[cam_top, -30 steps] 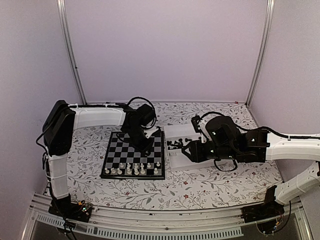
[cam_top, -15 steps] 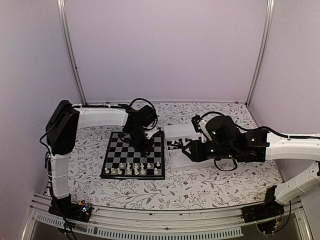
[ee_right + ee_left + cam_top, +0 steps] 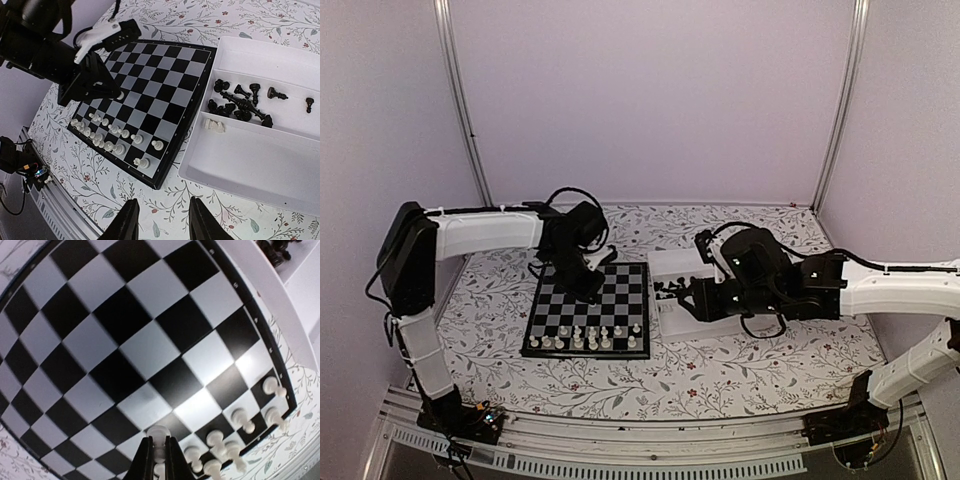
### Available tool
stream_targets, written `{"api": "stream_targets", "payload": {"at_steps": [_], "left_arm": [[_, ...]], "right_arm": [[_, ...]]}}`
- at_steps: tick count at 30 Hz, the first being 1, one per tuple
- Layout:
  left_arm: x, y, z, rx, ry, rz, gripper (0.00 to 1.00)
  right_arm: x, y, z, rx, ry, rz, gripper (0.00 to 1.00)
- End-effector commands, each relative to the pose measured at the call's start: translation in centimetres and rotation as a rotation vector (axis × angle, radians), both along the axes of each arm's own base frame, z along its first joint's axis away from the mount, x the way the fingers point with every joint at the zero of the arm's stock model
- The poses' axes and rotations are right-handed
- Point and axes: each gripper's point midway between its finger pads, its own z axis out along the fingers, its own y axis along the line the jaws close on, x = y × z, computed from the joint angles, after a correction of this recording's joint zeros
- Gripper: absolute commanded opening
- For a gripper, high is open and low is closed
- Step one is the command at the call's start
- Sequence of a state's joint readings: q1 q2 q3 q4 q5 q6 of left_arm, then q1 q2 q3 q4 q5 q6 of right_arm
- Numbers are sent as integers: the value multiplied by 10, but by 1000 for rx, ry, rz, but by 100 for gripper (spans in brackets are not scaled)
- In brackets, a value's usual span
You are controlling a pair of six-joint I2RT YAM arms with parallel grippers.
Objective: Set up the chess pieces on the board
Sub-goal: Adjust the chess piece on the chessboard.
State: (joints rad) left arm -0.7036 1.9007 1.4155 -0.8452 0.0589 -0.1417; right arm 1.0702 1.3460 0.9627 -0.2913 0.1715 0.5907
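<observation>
My left gripper (image 3: 159, 452) is shut on a small white chess piece (image 3: 159, 434) and holds it just above the board (image 3: 150, 350), over its middle-left squares (image 3: 582, 285). Several white chess pieces (image 3: 588, 338) stand in two rows along the board's near edge (image 3: 107, 135). Black chess pieces (image 3: 240, 100) lie heaped in the far compartment of the white tray (image 3: 260, 160). One white piece (image 3: 214, 125) lies by the tray's divider. My right gripper (image 3: 161, 222) hangs open and empty over the table, near the board's corner and the tray (image 3: 685, 300).
The white two-compartment tray (image 3: 670, 262) sits against the board's right side. The floral tablecloth (image 3: 720, 370) covers the table. The left arm (image 3: 45, 50) reaches across the board's far left corner. Walls and two metal posts close the back.
The left gripper has shut on the white piece and moved left across the board with it. The right arm has shifted slightly left.
</observation>
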Motion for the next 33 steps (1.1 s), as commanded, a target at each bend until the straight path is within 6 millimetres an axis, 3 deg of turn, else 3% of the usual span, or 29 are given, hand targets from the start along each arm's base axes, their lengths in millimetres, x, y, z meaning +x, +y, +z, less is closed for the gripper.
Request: {"api": "stream_targets", "payload": {"at_steps": [1,5,9,19,33], "left_arm": [[-15,42,18,2,-9,117,6],[-35,70,12,19,10,186,6],[-42,84,9,6,15,231,6],[-58,95,-7,25,62,247,6],[-55,99,-26,67,81,255,10]], "right_arm": [[6,11,10,8,-22,26,36],[9,19,11,1,-28,56,36],[12,30,10,-10,-31,90,36],[17,41,4,-30,-30,125,36],[13,35,3,-22,-18,113,36]]}}
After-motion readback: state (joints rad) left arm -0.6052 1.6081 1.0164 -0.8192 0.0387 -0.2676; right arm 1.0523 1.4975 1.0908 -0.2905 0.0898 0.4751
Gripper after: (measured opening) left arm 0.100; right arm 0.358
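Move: The left gripper already holds a white pawn over the board. Its place, the empty second-row square, is about 9 cm left, 6 cm back and 5 cm below. The end pawn of the row stands roughly 3 cm to the right of that square, a back-row piece some 3 cm behind it, and the corner piece as far back and 3 cm farther left. From the right hand the square is around 34 cm left, 2 cm ahead and 16 cm below. Keep the pawn pinched and swing the left gripper about 9 cm left and 6 cm back to the gap beside the end pawn, rising some 2 cm on the way, then sinking more than 3 cm, with a 13-degree counter-clockwise turn. Hold it there and ease the squeeze without letting go. Meanwhile shift the empty right gripper 3–4 cm left, its fingers still. ##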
